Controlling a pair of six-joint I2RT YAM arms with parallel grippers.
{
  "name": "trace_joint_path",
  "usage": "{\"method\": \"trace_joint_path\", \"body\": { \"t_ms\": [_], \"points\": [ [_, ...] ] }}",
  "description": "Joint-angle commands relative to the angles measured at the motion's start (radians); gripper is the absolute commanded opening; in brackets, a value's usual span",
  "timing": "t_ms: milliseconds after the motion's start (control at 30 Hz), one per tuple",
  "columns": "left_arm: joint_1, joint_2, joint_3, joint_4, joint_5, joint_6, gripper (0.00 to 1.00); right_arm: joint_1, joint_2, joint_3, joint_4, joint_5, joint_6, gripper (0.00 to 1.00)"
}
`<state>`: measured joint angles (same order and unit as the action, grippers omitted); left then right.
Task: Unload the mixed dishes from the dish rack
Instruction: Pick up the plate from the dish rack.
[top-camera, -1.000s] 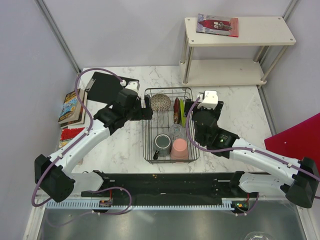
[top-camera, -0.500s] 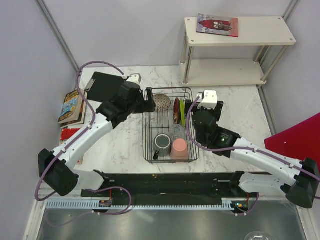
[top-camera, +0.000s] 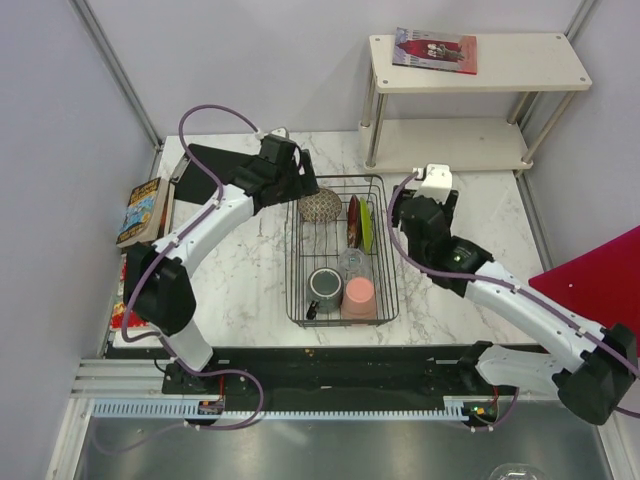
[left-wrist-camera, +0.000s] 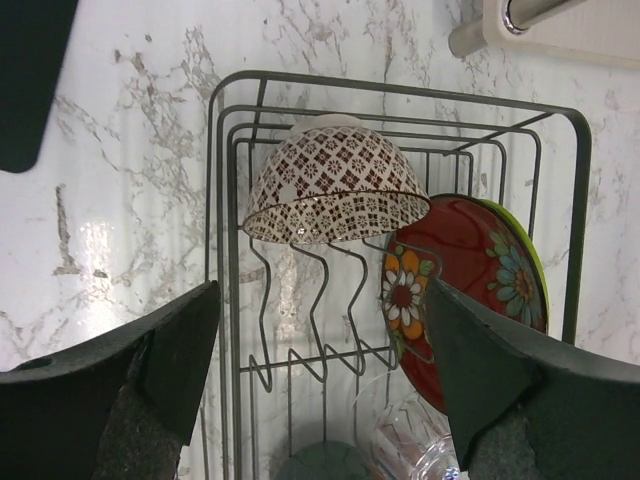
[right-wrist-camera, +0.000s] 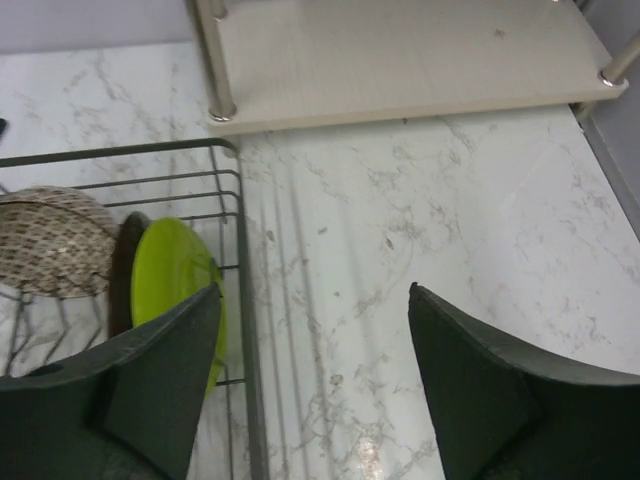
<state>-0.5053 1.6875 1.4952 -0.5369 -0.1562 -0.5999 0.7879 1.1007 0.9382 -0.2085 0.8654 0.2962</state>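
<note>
The black wire dish rack (top-camera: 296, 262) stands mid-table. It holds the speckled bowl (top-camera: 320, 206) on its side at the back, the red patterned plate (top-camera: 353, 222) and lime-green plate (top-camera: 366, 226) upright, the clear glass (top-camera: 351, 262), the dark grey mug (top-camera: 324, 285) and the pink cup (top-camera: 358, 296). My left gripper (top-camera: 303, 190) is open and empty over the rack's back left corner, above the bowl (left-wrist-camera: 335, 190) and next to the red plate (left-wrist-camera: 455, 285). My right gripper (top-camera: 400, 216) is open and empty over the rack's right rim (right-wrist-camera: 245, 340), beside the green plate (right-wrist-camera: 172, 275).
A flat black mat (top-camera: 212, 172) lies at the back left, with books (top-camera: 140, 212) at the left edge. A white two-tier shelf (top-camera: 450, 140) stands at the back right with a magazine (top-camera: 435, 49) on top. A red panel (top-camera: 600, 275) is at the right.
My left arm swung from the rack's left side toward the back, now over the rack's back left corner. My right gripper shifted slightly back and right. Both stayed open.
</note>
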Motion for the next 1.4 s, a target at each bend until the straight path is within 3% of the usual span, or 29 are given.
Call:
{"method": "trace_joint_path", "body": {
  "t_ms": [0,133,167,433,1367],
  "points": [
    [-0.006,-0.04,-0.055,0.005,0.053,-0.11,0.89,-0.098,0.073,0.057,-0.078,-0.158,0.087,0.77],
    [-0.022,-0.152,-0.193,0.003,0.092,-0.152,0.89,-0.098,0.151,0.085,-0.06,-0.178,0.086,0.54],
    [-0.038,-0.219,-0.251,0.002,0.087,-0.156,0.89,-0.098,0.177,0.097,-0.055,-0.18,0.086,0.52],
    [-0.05,-0.436,-0.386,0.006,0.0,-0.109,0.89,-0.096,0.275,0.151,-0.014,-0.249,0.086,0.54],
    [-0.118,-0.353,-0.394,0.035,0.003,-0.097,0.89,-0.016,0.323,0.083,0.02,-0.362,0.077,0.56]
  ]
}}
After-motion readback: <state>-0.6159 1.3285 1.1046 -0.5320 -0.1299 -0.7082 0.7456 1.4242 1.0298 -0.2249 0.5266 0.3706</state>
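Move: The green plate stands on edge in the rack, about 8 cm ahead of the right hand, 9 cm to its left and some 15 cm lower. The red plate leans just 3 cm left of the green one, the patterned bowl lies roughly 10 cm left of it and 6 cm farther out, and the glass is about 3 cm left and 9 cm nearer. From the left hand the green plate is about 12 cm to the right, 1 cm ahead and 10 cm below. The right hand sinks about 9 cm and, after a short swing to the right, goes some 8 cm left towards the green plate, edging forward a few centimetres and easing slightly back, while its fingers narrow early to about half open, its tips dip and it turns counter-clockwise some 15 degrees, bringing the open fingers over the plate's rim with no touch to be seen. Meanwhile the empty left hand draws back about 11 cm from beside the bowl, dipping and rising on the way, its fingers staying wide open. ##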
